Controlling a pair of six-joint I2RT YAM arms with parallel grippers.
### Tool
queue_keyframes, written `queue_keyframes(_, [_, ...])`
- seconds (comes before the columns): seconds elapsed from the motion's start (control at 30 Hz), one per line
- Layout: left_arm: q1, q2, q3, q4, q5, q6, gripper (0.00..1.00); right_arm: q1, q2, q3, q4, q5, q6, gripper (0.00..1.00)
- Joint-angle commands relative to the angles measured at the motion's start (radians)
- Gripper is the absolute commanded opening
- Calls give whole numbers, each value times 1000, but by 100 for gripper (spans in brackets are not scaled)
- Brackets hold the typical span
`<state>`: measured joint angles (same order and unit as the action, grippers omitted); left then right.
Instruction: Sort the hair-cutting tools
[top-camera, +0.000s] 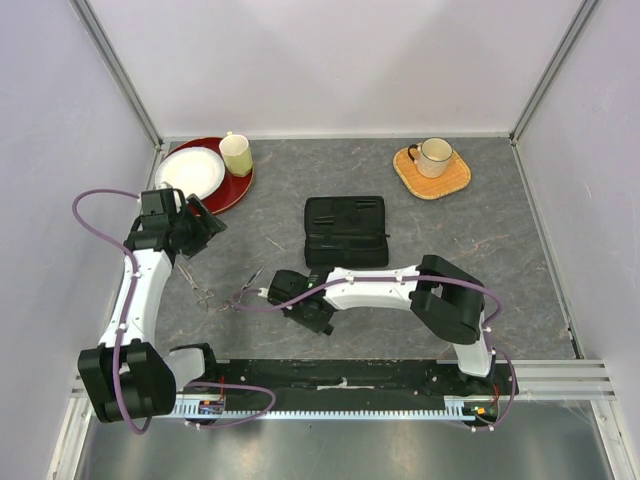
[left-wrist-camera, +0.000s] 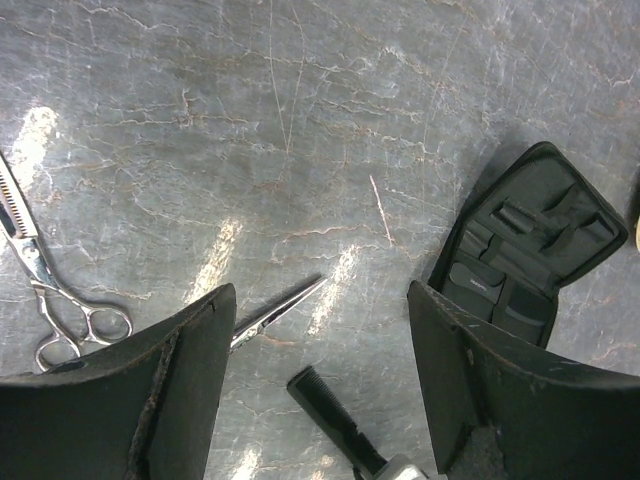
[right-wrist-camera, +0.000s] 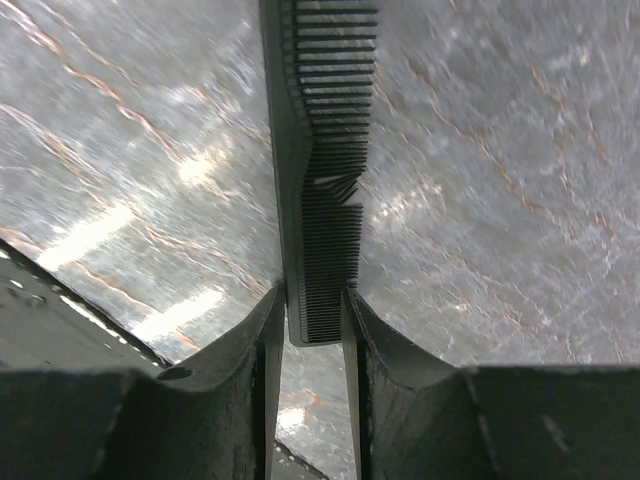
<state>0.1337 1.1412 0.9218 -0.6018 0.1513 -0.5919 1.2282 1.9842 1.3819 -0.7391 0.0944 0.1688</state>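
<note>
My right gripper (right-wrist-camera: 313, 295) is opening around one end of a black comb (right-wrist-camera: 320, 150), which sticks out ahead of the fingers on the table. The left wrist view shows the same comb (left-wrist-camera: 335, 420) low in the picture. Two silver scissors lie on the table left of the right gripper (top-camera: 264, 293): one (top-camera: 197, 285) with its ring handles showing (left-wrist-camera: 50, 300), the other (top-camera: 248, 283) with its blades visible (left-wrist-camera: 278, 308). My left gripper (top-camera: 200, 225) hangs open above the table, holding nothing (left-wrist-camera: 320, 300).
A black zip case (top-camera: 345, 230) lies open mid-table. At the back left stands a red plate (top-camera: 236, 188) with a white plate and a pale cup (top-camera: 236, 154) on it. At the back right is a mug (top-camera: 434, 155) on a woven mat. White walls enclose the table.
</note>
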Motion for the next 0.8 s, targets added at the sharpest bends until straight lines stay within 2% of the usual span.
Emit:
queue_keyframes(0.0, [4,12,-15,48,47,32,76,-22,16,-67,-105,18,20,38])
queue_keyframes(0.3, [4,17,-8,48,54,32,76,-32,50,92,-120,-4,31,52])
queue_keyframes(0.57, [4,12,0,48,67,38,76,-50,76,170,-175,5,-25,56])
queue_keyframes(0.77, [4,15,-3,50,68,37,76,-88,99,157,-200,-93,-97,56])
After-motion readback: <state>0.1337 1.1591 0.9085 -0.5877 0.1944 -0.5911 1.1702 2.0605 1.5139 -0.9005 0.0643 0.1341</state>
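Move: The comb's middle lies about 6 cm left of and 3 cm ahead of the right hand, with its fine-toothed right end already between the fingers on the table. The open black case is some 21 cm ahead and 6 cm right, the nearer scissors about 9 cm ahead and 16 cm left. From the left hand, the comb's middle is roughly 14 cm back, 16 cm right and 15 cm below. The right hand opens off the comb's fine-toothed end, edging 1 cm right, then some 1.5 cm forward. ##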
